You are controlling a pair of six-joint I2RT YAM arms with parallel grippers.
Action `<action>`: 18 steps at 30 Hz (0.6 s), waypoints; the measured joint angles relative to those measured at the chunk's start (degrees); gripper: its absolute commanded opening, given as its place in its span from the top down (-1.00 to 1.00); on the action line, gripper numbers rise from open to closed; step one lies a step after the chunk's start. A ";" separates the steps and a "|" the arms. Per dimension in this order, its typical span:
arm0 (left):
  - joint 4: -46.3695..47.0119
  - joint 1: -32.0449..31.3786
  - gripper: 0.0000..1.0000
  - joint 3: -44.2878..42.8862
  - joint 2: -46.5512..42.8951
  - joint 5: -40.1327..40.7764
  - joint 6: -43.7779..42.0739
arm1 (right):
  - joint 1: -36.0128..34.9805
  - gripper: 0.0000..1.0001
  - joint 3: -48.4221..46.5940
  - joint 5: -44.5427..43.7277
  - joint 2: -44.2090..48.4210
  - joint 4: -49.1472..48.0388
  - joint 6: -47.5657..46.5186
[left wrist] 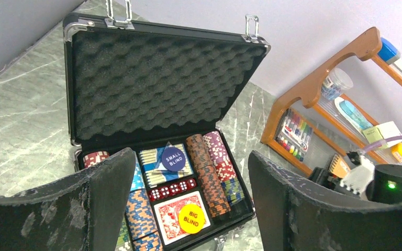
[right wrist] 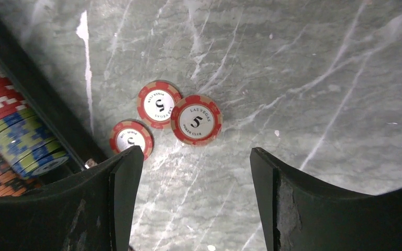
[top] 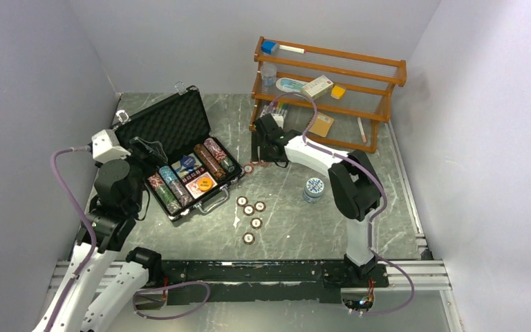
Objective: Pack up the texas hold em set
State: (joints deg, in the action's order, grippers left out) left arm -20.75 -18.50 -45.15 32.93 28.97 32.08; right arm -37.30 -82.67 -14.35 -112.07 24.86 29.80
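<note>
The black case (top: 169, 124) lies open at the left, foam lid (left wrist: 157, 78) upright. Its tray holds rows of chips (left wrist: 209, 172), red dice (left wrist: 171, 189), a red-backed card deck (left wrist: 162, 222) under a yellow "BIG BLIND" disc (left wrist: 191, 218), and a blue "SMALL BLIND" disc (left wrist: 172, 157). My left gripper (top: 148, 151) hovers open at the case's left side, nothing between its fingers. My right gripper (right wrist: 194, 154) is open just above the table beside three red "5" chips (right wrist: 196, 119). Several more loose chips (top: 252, 214) lie in front of the case. A blue-white lidded jar (top: 313, 189) stands to the right.
A wooden shelf (top: 328, 90) with boxes, a cup and pens stands at the back right, close behind the right gripper. The case's corner (right wrist: 36, 99) is just left of the right fingers. Grey walls close in on three sides.
</note>
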 measured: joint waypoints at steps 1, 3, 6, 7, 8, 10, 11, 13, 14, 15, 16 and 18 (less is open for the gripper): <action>0.02 0.00 -0.65 0.00 0.24 -0.31 -0.04 | 0.00 -0.54 -0.39 0.15 -1.25 -0.22 0.07; 0.07 0.00 -0.65 0.00 0.72 -0.81 -0.17 | -0.07 -0.52 -0.52 0.44 -2.62 -0.26 0.13; 0.09 0.00 -0.63 0.00 1.36 -1.25 -0.15 | -0.09 -0.45 -1.40 0.44 -4.81 -0.28 0.44; 0.09 0.00 -0.63 0.00 1.49 -1.29 -0.15 | -0.04 -0.42 -1.97 0.42 -5.68 -0.26 0.59; 0.11 0.00 -0.63 0.02 1.53 -1.33 -0.15 | -0.04 -0.41 -2.38 0.37 -6.45 -0.39 0.72; 0.50 0.00 -0.63 0.37 1.33 -1.42 -0.13 | -0.04 -0.36 -3.08 0.33 -7.72 -0.52 0.92; 0.70 0.00 -0.63 0.66 1.09 -1.42 -0.13 | -0.04 -0.33 -3.23 0.22 -8.09 -0.66 0.98; 0.76 0.00 -0.62 1.07 0.76 -1.42 -0.13 | -0.04 -0.24 -3.69 -0.26 -8.74 -0.61 1.03; 0.81 0.00 -0.63 1.07 0.76 -1.42 -0.13 | -0.02 -0.16 -3.80 -0.39 -8.74 -0.79 1.07; 0.83 0.00 -0.62 1.07 0.79 -1.42 -0.13 | 0.00 -0.09 -3.82 -0.52 -8.74 -0.96 1.05; 0.83 0.00 -0.62 1.07 0.83 -1.40 -0.13 | 0.07 -0.03 -3.82 -0.55 -8.74 -1.09 1.03; 0.85 0.00 -0.62 1.07 1.07 -1.40 -0.13 | 0.24 0.08 -3.82 -0.48 -8.74 -1.25 0.98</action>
State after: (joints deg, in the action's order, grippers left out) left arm -19.90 -18.50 -44.07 34.00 27.57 31.94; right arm -37.06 -86.50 -14.83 -120.81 23.62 30.79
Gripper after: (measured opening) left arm 0.812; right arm 0.532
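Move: The rightmost red 5 chip lies about 5 cm below the right hand, 2 cm ahead and 1 cm left. A second red chip is right beside it, 3 cm farther left; a third lies some 6 cm left of the hand and 1 cm back. The open case's middle is roughly 27 cm left and 3 cm back. From the left hand the chip is some 30 cm right, 15 cm ahead and 28 cm down. The right hand sinks about 4.5 cm, easing slightly forward, onto the rightmost red chip, fingers narrowing around its edges. ##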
